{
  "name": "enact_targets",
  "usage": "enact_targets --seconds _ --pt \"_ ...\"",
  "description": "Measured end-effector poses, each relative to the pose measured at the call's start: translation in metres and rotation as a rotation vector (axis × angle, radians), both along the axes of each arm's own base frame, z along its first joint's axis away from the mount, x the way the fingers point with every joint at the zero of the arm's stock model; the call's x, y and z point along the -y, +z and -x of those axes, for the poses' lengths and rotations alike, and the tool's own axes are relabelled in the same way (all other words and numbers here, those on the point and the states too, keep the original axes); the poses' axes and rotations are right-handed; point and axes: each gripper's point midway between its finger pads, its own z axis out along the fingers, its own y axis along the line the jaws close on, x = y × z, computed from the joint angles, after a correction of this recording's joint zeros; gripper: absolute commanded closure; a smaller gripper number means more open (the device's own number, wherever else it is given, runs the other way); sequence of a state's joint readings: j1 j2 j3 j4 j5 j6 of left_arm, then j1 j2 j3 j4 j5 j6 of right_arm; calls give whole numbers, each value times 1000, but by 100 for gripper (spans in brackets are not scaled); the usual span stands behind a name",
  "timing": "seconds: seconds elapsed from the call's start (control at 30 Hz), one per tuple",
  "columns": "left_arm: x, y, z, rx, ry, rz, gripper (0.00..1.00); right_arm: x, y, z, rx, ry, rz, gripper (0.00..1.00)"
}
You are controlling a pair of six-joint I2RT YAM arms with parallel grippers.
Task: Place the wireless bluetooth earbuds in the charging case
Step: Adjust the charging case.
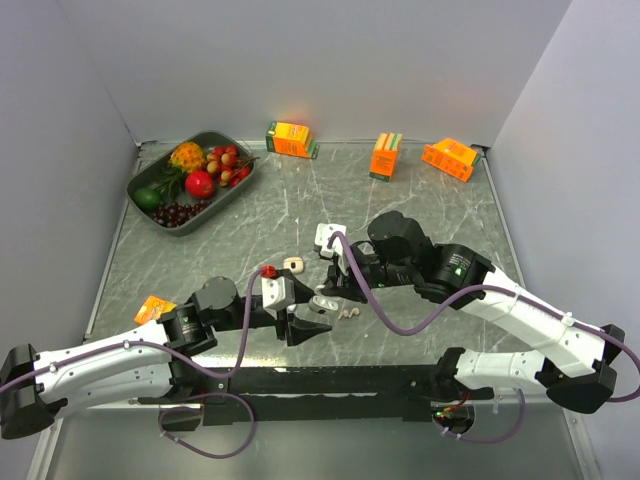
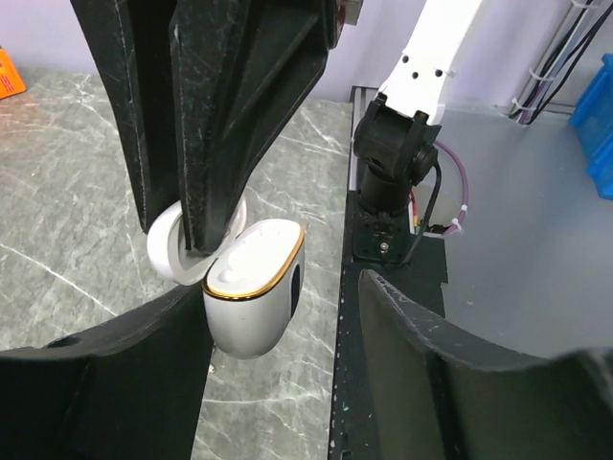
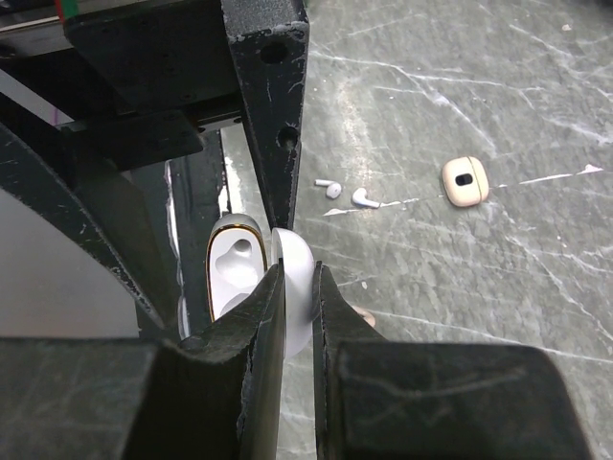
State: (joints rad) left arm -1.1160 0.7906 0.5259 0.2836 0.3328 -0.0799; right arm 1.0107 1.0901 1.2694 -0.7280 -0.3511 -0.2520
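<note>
The white, gold-rimmed charging case (image 2: 251,287) hangs open above the marble table, its two sockets bare. My right gripper (image 3: 297,278) is shut on its flipped-up lid (image 3: 297,307). My left gripper (image 2: 287,331) stands open around the case body: one finger touches its side and the other is apart from it. Two white stemmed earbuds (image 3: 347,194) lie on the table beyond the case. A stubby beige piece (image 3: 465,181) lies farther off. In the top view the case (image 1: 322,303) sits between both grippers, with small pale pieces (image 1: 348,313) beside it.
A dark tray (image 1: 143,176) of fruit stands at the back left. Orange juice cartons (image 1: 291,139) (image 1: 385,155) (image 1: 450,158) line the back, and another (image 1: 153,309) lies by the left arm. A small red item (image 1: 268,271) and a white block (image 1: 330,236) are parts of my left arm.
</note>
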Motion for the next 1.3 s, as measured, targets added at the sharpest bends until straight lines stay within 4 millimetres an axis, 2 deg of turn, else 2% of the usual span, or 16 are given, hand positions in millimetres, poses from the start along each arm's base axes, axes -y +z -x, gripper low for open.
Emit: enact_targets --seconds 0.17,0.3,0.4,0.53,0.67,0.93,1.0,1.1,1.27,1.3 --pt "0 1 1 -13 -1 5 45 0 0 -1 6 -6 0 100" --pt "0 1 0 -17 5 5 49 -1 0 -1 6 -4 0 100" --pt "0 1 -1 -17 10 6 46 -1 0 0 6 -2 -1 100" --pt "0 1 -2 -23 12 7 36 -1 0 -1 9 -3 -2 100" --pt "0 1 -2 -37 18 9 36 -2 -2 0 11 -5 3 100" --pt "0 1 -2 -48 18 9 53 -1 -4 0 8 -4 9 100" --pt "0 1 -3 -48 21 9 60 -2 -4 1 8 -1 8 100" --pt "-1 1 -4 -54 26 9 67 -2 -4 3 7 5 8 100" --pt "0 -1 -4 -61 26 6 74 -2 -4 3 7 7 8 100" --pt "0 -1 -4 -61 26 6 81 -2 -4 3 7 7 8 100"
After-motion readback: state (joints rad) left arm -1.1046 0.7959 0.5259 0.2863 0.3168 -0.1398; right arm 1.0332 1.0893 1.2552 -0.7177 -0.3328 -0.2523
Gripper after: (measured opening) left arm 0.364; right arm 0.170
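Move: The open white charging case hangs by its lid from the right fingers. Its body is nearly at the left fingertips, about 1 cm ahead of the left hand point, 2 cm to its right and level with it. On the table roughly 24 cm below the left hand, the white earbuds lie about 6 cm ahead and 7 cm left, and the beige case some 20 cm ahead and 7 cm left. From the right hand, the case body is about 3 cm back and 1 cm left, at much the same height. Creeping forward only about half a centimetre and rolling a few degrees, the left hand, still pointing right, closes its fingers from a bit over half open to about a third, pinching the case body front and back. The gripper's effort rises at the end. The right hand keeps its pinch on the lid and sinks barely half a centimetre. ##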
